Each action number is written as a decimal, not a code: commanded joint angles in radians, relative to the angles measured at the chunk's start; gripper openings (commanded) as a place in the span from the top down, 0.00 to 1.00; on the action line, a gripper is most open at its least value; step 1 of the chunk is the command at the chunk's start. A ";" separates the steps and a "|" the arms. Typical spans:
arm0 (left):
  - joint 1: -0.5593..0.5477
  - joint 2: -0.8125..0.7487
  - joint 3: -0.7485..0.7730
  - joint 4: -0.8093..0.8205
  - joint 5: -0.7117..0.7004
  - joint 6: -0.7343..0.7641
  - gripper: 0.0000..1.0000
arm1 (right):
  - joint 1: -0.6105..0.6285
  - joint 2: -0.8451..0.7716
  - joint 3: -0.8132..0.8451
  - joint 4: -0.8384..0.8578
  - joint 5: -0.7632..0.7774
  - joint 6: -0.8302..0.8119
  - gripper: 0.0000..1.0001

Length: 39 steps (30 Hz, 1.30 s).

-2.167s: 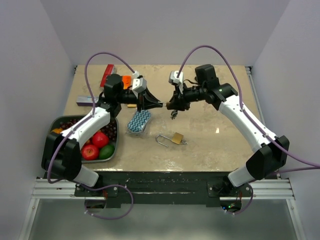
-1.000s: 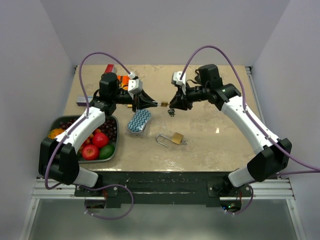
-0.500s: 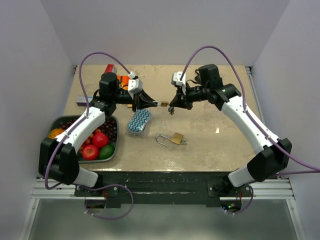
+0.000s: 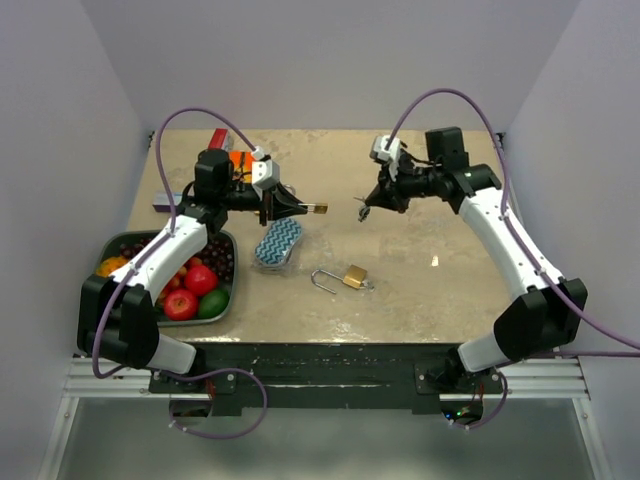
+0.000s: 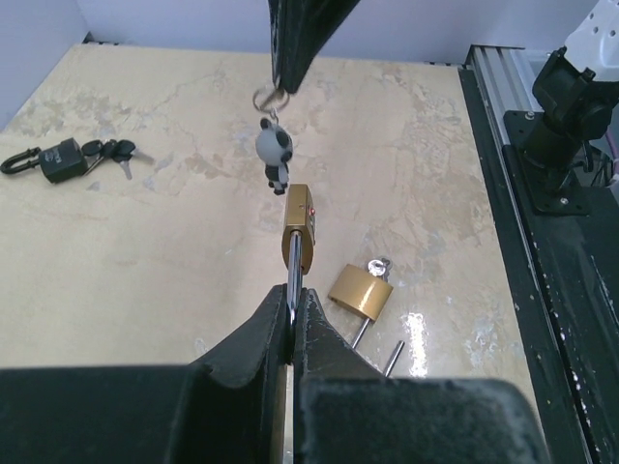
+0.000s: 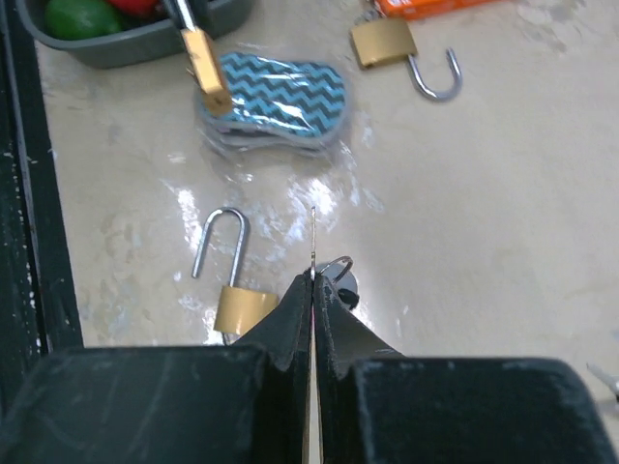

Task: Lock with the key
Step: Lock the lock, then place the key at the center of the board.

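Observation:
My left gripper [image 4: 298,208] [image 5: 293,302] is shut on the steel shackle of a brass padlock [image 4: 317,209] [image 5: 298,228], holding it in the air with the body pointing right. My right gripper [image 4: 373,203] [image 6: 313,278] is shut on a thin key [image 6: 312,237], whose blade sticks out past the fingertips. A key ring [image 6: 335,268] with a small panda charm [image 5: 273,158] hangs under it. There is a clear gap between the key and the held padlock.
An open brass padlock [image 4: 345,277] [image 6: 232,290] lies on the table below the gap. A blue zigzag sponge [image 4: 278,243] lies under the left gripper. A fruit tray [image 4: 108,246] sits front left. Another brass padlock [image 6: 387,43] and a black padlock with keys [image 5: 58,159] lie further off.
The right gripper has drawn back to the right with the key, away from the held padlock that it was touching. The left gripper has shifted slightly left.

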 commanded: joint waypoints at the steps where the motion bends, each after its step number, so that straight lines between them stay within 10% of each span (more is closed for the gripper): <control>1: 0.012 -0.016 -0.001 0.000 -0.005 0.068 1.00 | -0.157 -0.022 -0.009 -0.030 0.020 -0.008 1.00; 15: 0.011 -0.003 -0.013 0.020 -0.082 0.044 1.00 | -0.639 0.271 0.027 -0.072 0.306 -0.034 1.00; 39: 0.001 0.010 -0.033 -0.013 -0.122 0.064 1.00 | -0.699 0.561 0.143 0.039 0.524 0.011 0.95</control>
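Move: The right hand, key pinched and panda charm dangling, has bare table near the right edge as its goal: about 36 cm to its right, 10 cm ahead and 24 cm below. The padlock held by the left hand hangs level, some 10 cm to its left and 1 cm back; on the table the open gold padlock lies straight below, 5 cm back, and the black padlock 14 cm right, 28 cm ahead. From the left hand that bare spot is about 51 cm right, 11 cm ahead, 23 cm below. Carrying the key away from the held padlock, the right hand sweeps about 36 cm right with some forward drift, then drops some 22 cm to just over the table near its right edge, easing forward at the end. Its wrist swings clockwise roughly 55 degrees and tips downward, fingers still shut on the key. The left hand keeps its grip on the padlock's shackle and sinks slightly. ##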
